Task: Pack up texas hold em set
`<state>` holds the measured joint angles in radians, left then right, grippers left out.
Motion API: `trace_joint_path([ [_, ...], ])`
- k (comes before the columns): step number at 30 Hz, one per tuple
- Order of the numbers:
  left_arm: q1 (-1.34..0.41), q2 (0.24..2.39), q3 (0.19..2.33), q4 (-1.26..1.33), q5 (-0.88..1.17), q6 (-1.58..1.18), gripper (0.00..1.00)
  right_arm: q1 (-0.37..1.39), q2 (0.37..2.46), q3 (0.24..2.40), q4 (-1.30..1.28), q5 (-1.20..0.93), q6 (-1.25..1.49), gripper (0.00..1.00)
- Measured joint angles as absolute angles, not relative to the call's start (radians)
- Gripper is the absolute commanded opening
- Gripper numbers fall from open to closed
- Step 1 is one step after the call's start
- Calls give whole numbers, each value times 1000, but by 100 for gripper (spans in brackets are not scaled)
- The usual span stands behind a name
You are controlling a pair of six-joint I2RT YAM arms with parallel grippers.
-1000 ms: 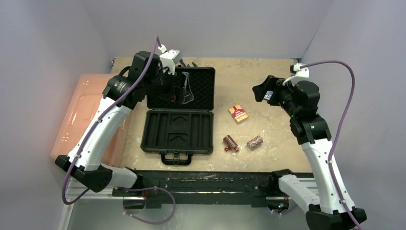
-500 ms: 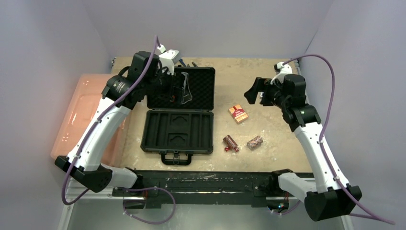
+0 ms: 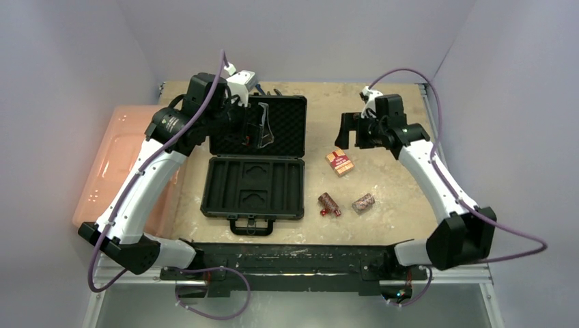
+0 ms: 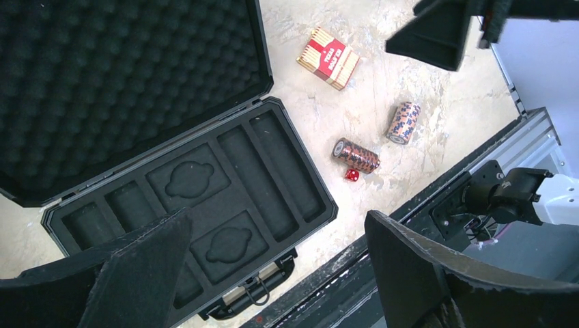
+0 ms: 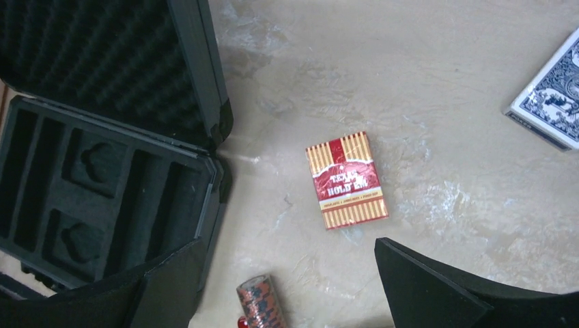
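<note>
The black case (image 3: 252,188) lies open, its foam lid (image 3: 283,126) folded back and its slots (image 4: 205,198) empty. My left gripper (image 3: 259,133) hovers open over the lid; in its wrist view the left gripper (image 4: 276,215) holds nothing. The red deck (image 3: 339,162) lies right of the case, with my open right gripper (image 3: 355,133) just above and behind it. In the right wrist view the red deck (image 5: 347,180) sits ahead of the empty right gripper (image 5: 288,242). Two chip rolls (image 3: 329,203) (image 3: 363,203) and a red die (image 4: 351,175) lie nearer. A blue deck (image 5: 548,102) shows at the frame's right edge.
A large pink translucent bin (image 3: 116,164) stands left of the table, beside the left arm. The black rail (image 3: 293,256) with both arm bases runs along the near edge. Grey walls close in the back and sides.
My right arm has swung left and stretched out, bringing its open gripper over the red deck. The left arm and the set's pieces have not moved.
</note>
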<state>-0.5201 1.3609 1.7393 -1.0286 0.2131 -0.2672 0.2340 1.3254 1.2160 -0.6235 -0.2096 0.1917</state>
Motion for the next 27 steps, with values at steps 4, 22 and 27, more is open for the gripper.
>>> trace_joint_path([
  [4, -520, 1361, 1739, -1029, 212, -266, 96, 263, 1448, 1288, -628, -155, 178, 99],
  [22, -520, 1348, 1718, -1031, 175, -242, 96, 335, 1779, 1365, -702, 90, 140, 99],
  [27, -520, 1334, 1703, -1031, 178, -242, 97, 368, 1817, 1371, -701, 115, 130, 99],
])
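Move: The red-and-cream Texas Hold'em card box lies about 5 cm ahead of the open right hand, practically level sideways and some 19 cm below. At that same depth, the dark chip stack is about 10 cm back and 4 cm left of the hand, and the other chip stack 10 cm back and 9 cm right; the blue card box sits about 18 cm ahead and 16 cm right. From the left hand, the Hold'em box is roughly 13 cm ahead, 25 cm right and 32 cm down. The right hand sinks some 13 cm towards the Texas Hold'em card box, going forward about 3.5 cm mostly at the start, then dropping nearly straight down and slowing as it gets low. On the way its wrist tips by nearly 30 degrees, bringing the fingers from a slant forward and left to almost straight down, and they stay wide open on either side above the box without yet closing on it. ##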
